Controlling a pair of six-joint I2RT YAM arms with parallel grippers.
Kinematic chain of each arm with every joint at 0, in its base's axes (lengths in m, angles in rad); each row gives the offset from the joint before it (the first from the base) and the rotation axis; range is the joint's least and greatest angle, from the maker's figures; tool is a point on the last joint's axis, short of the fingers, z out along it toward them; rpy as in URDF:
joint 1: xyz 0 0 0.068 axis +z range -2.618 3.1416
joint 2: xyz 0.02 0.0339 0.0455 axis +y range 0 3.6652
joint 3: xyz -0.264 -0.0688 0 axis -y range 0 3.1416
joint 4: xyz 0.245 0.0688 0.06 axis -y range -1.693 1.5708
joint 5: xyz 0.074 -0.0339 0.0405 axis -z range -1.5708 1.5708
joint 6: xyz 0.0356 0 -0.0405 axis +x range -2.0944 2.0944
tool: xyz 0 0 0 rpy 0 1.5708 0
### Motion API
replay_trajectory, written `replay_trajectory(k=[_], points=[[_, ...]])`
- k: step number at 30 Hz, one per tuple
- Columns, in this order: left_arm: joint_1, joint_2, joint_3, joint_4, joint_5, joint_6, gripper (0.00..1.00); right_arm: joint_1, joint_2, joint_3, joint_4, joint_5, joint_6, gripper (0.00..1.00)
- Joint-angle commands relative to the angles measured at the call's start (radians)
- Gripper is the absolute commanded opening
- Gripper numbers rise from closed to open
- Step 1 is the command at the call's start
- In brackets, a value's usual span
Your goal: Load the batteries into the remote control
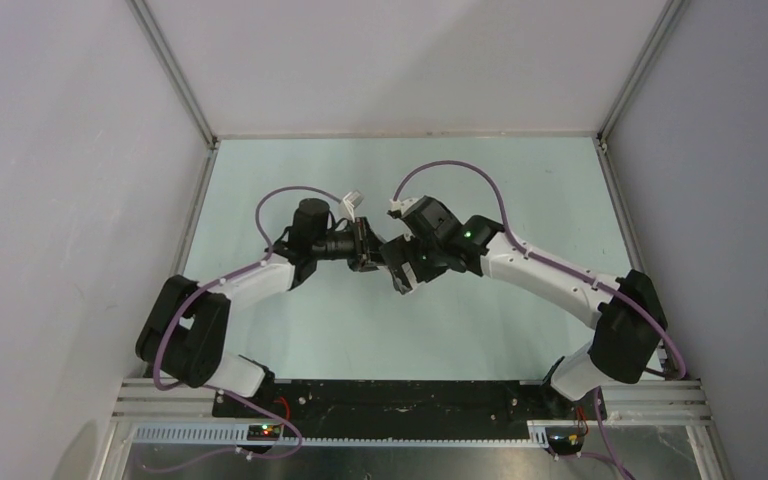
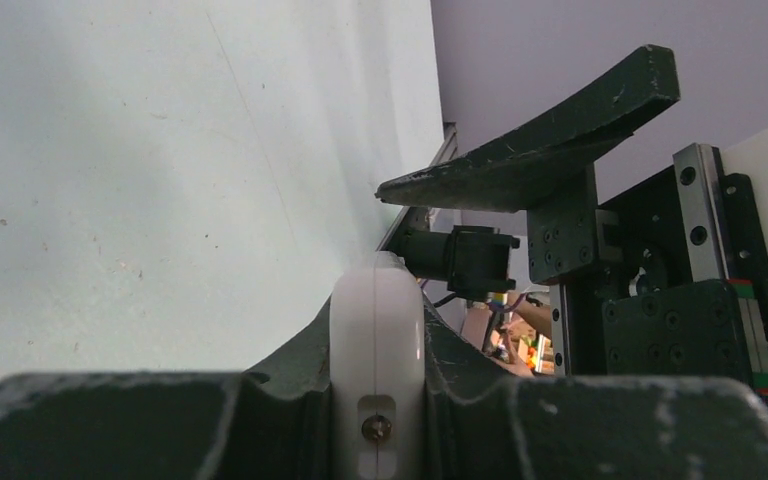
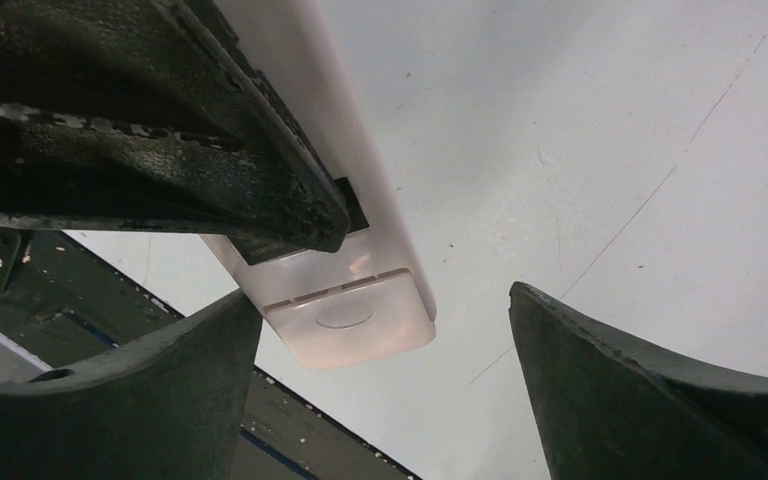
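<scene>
My left gripper [image 1: 365, 246] is shut on the white remote control [image 2: 377, 330], clamping it edge-on between both fingers [image 2: 280, 375] above the middle of the table. From the right wrist view, the remote control [image 3: 360, 180] sticks out past the left fingers [image 3: 160, 140], and a square cover with an oval dimple [image 3: 345, 318] lies at its end. My right gripper [image 3: 380, 300] stands open around that end, its left finger close beside the cover and its right finger well apart. The batteries are out of view.
The pale green table [image 1: 520, 190] lies below both arms. White enclosure walls [image 1: 70, 200] with aluminium posts close in the left, right and back. A black rail [image 1: 410, 400] runs along the near edge between the arm bases.
</scene>
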Motion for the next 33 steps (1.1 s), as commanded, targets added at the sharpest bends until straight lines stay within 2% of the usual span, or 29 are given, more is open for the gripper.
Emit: replay_trajectory(k=[1, 11, 16, 21, 33], points=[[0.01, 0.016, 0.053, 0.004, 0.146, -0.042, 0.0, -0.059, -0.067, 0.052, 0.077, 0.005, 0.052, 0.97], [0.03, 0.036, 0.093, 0.005, 0.15, -0.053, 0.0, -0.133, -0.205, 0.025, 0.154, -0.1, 0.237, 0.99], [0.037, 0.013, 0.105, 0.004, 0.138, -0.066, 0.0, -0.161, -0.3, -0.039, 0.205, -0.056, 0.401, 0.99], [0.044, -0.041, 0.13, 0.005, 0.121, -0.108, 0.0, -0.164, -0.412, -0.205, 0.313, -0.026, 0.614, 0.98], [0.053, -0.14, 0.203, 0.004, 0.076, -0.284, 0.0, -0.062, -0.566, -0.395, 0.539, 0.104, 0.827, 0.88]])
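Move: The remote's closed battery cover lies just beneath the open right fingers, about 1 cm back, 2 cm left and 2 cm below that hand's point. The left fingers gripping the remote across its middle are roughly 3 cm ahead and 7 cm left of the right hand, about level in height. From the left hand, the same cover is some 4 cm back, 5 cm right and a couple of centimetres lower. The left fingers keep their grip on the remote and carry it up, staying low at first and then lifting quickly, about 9 cm in all. The right hand, staying wide open, draws up off the cover end by roughly 11 cm, going forward 3 cm and back again while easing right. It rolls some 45 degrees left side up and turns clockwise, so its fingers swing from mostly down to nearer level. ##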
